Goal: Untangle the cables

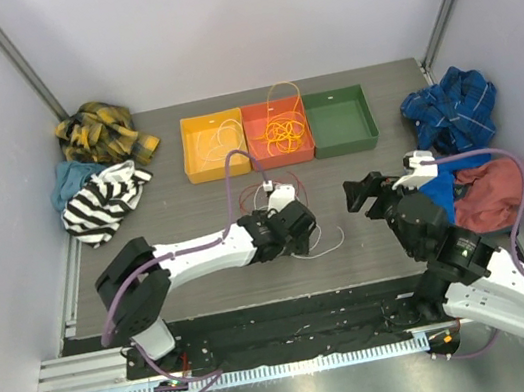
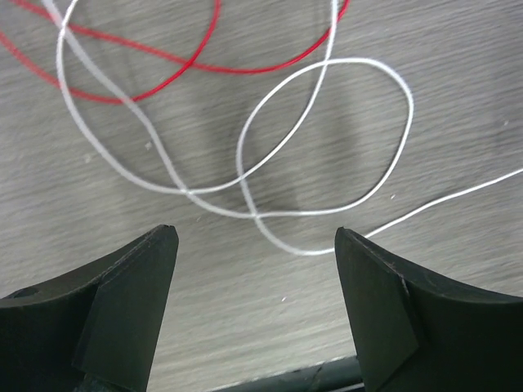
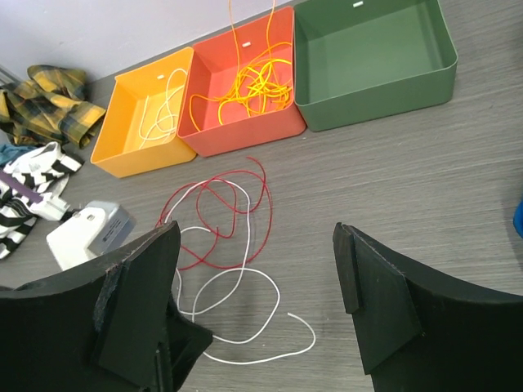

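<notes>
A red cable [image 3: 270,221] and a white cable [image 3: 279,299] lie in loose crossed loops on the grey table, in front of the bins. An orange cable [image 3: 253,82] is bunched in the red bin [image 3: 245,135], and another white cable [image 3: 159,114] lies in the yellow bin [image 3: 131,159]. My left gripper [image 2: 255,238] is open just above the table with nothing between its fingers. The white cable [image 2: 253,214] and red cable [image 2: 245,70] lie just beyond its tips. My right gripper [image 3: 255,237] is open and empty, raised to the right of the loops. From above, the left gripper [image 1: 304,232] sits beside the white cable [image 1: 329,242], and the right gripper [image 1: 368,192] stands further right.
A green bin [image 1: 344,141] with nothing in it stands right of the red bin [image 1: 283,157]. Clothes lie in heaps: a yellow plaid one [image 1: 99,133] and a striped one [image 1: 101,204] at the left, a blue plaid one [image 1: 449,107] and a red one [image 1: 490,191] at the right.
</notes>
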Controlling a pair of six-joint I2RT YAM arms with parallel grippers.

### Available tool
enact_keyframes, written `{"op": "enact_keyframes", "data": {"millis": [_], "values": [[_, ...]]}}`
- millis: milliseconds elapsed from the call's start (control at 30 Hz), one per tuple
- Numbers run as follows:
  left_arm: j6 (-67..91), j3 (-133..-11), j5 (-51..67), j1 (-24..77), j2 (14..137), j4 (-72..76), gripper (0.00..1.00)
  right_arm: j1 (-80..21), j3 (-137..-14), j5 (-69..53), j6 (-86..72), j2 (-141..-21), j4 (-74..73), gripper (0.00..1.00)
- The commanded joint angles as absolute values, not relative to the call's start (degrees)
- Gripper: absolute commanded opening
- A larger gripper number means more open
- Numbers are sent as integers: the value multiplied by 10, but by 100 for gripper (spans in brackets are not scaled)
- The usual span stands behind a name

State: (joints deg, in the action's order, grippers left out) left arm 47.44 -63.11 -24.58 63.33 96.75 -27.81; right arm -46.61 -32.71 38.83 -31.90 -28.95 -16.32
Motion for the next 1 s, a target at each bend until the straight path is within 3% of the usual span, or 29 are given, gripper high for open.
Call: {"op": "enact_keyframes", "data": {"millis": [0, 200, 433, 633, 800, 967], "values": [[427, -671, -256, 632, 1006, -228, 83, -465, -325, 391, -330, -291, -138, 84], [415, -686, -227, 628, 1054, -234, 81, -466, -322, 394, -328, -288, -137, 84], [452, -618, -185, 596, 1070, -177, 77, -466, -319, 391, -329, -289, -136, 84], [468, -580, -129, 592, 1077, -146, 51, -466, -319, 394, -325, -287, -139, 84], [490, -547, -103, 601, 1085, -120, 0, -466, -318, 394, -328, -289, -138, 84], [476, -545, -133, 630, 1054, -123, 0, -466, -316, 389, -329, -289, -139, 84]]}}
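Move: The white cable's crossing strand lies just under the open left hand, about 3 cm ahead, 2 cm to its right and 4 cm below. The cable's small loop centres some 6 cm ahead and 6 cm right, and its free end about 2 cm ahead and 10 cm right. The red cable's coils lie roughly 10 cm ahead and 1 cm left. From the right hand, that white strand is about 1 cm ahead, 13 cm left and 22 cm below. Rightward and a little forward, then down about 4 cm, the left hand brings its open fingers onto the white cable close to the table. They shut there, pinching the strand by the loop, and the hand carries on right a couple of centimetres with a slight draw back, its left side dipping roughly 10 degrees. ##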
